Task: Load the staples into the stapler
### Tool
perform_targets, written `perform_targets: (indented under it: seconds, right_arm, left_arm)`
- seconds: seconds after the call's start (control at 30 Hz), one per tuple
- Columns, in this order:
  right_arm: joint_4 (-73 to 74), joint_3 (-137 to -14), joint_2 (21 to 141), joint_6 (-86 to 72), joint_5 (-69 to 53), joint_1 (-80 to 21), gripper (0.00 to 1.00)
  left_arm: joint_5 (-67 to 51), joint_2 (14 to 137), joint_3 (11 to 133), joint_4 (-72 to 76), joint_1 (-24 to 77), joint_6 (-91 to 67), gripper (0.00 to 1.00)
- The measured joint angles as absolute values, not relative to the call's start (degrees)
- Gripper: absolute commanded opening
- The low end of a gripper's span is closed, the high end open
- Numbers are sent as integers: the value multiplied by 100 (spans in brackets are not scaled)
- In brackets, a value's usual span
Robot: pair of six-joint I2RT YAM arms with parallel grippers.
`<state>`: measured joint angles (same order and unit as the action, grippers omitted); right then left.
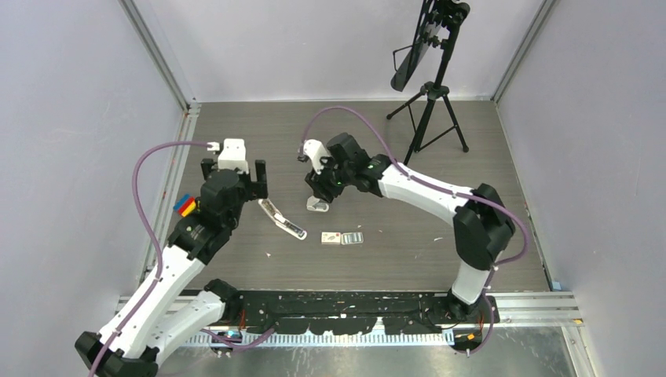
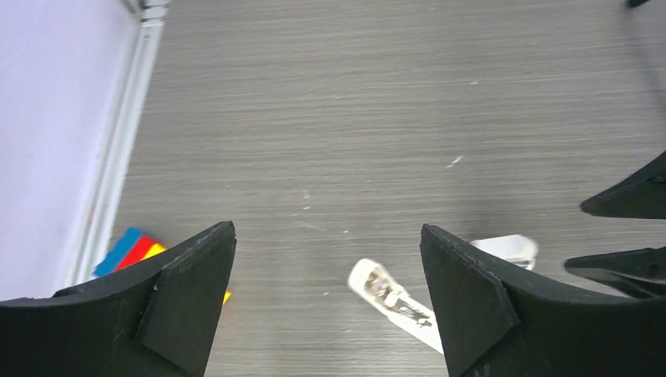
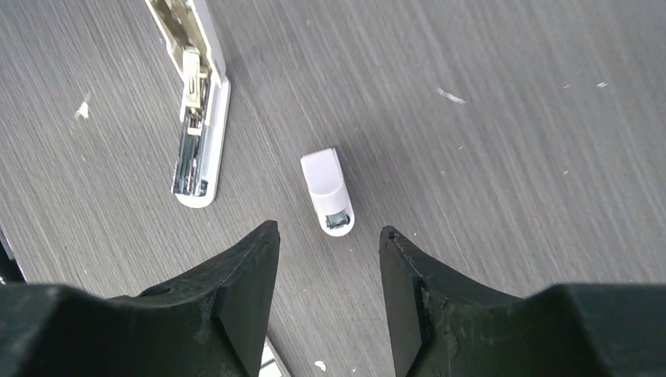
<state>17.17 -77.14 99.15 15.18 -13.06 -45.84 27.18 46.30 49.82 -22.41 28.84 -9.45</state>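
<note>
The stapler [image 1: 281, 218] is the long slim white one, lying open on the table with its silver channel facing up. It shows again in the right wrist view [image 3: 196, 118] and in the left wrist view [image 2: 393, 302]. My left gripper [image 1: 233, 173] hovers just left of it, open wide and empty [image 2: 327, 230]. The staples box [image 1: 331, 237], white with red marks, lies beside its grey tray [image 1: 353, 238] near the table's middle. My right gripper [image 1: 320, 192] hangs open above a short white stapler [image 3: 328, 192], holding nothing [image 3: 328, 230].
A red, blue and yellow block [image 1: 185, 206] lies by the left wall rail [image 2: 133, 250]. A black tripod [image 1: 428, 102] stands at the back right. The short stapler [image 1: 317, 204] lies between the long stapler and my right arm.
</note>
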Motion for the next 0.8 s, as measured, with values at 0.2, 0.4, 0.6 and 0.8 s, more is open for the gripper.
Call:
perform_targets:
  seconds: [0.2,0.4,0.6,0.8]
  right_arm:
    - [2770,-8705,10822,1861,-1280,-4683,57]
    - [3632,-9607,11456,2226,-1229,-4753,58]
    - [4263,-10530,12103,2473,-1092,-4897,55]
    - [4707,-10877,12495,2582,-919,-4989,45]
  left_arm:
    - [3310,4018,4248,-2051,2875,-471,89]
    - [3581,3511,3933,-1651,2875,-198,89]
    - [3645,3168,3791,-1315,2875,-16,88]
    - [3634,3153,3778,-1212,2875,56,88]
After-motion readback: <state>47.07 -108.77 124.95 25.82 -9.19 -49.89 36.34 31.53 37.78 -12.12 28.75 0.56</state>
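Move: The small closed stapler lies almost straight under the right hand, about 13 cm below it and a centimetre or so to its left. The opened long stapler sits about 10 cm to that hand's left and 4 cm back. The staple box is some 9 cm back and 2 cm to its right, with the staple strips about 5 cm farther right. From the left hand the small stapler lies roughly 17 cm right, 3 cm ahead and 25 cm below. Down towards the small closed stapler goes the right hand, about 7 cm, drifting some 3 cm left, while the wrist swings about 25 degrees to point the half-open fingers more steeply at the table; no touch yet. The left hand, empty and wide open, carries on about 5 cm left, away from the stapler, drawing back slightly and tilting its fingers up. ##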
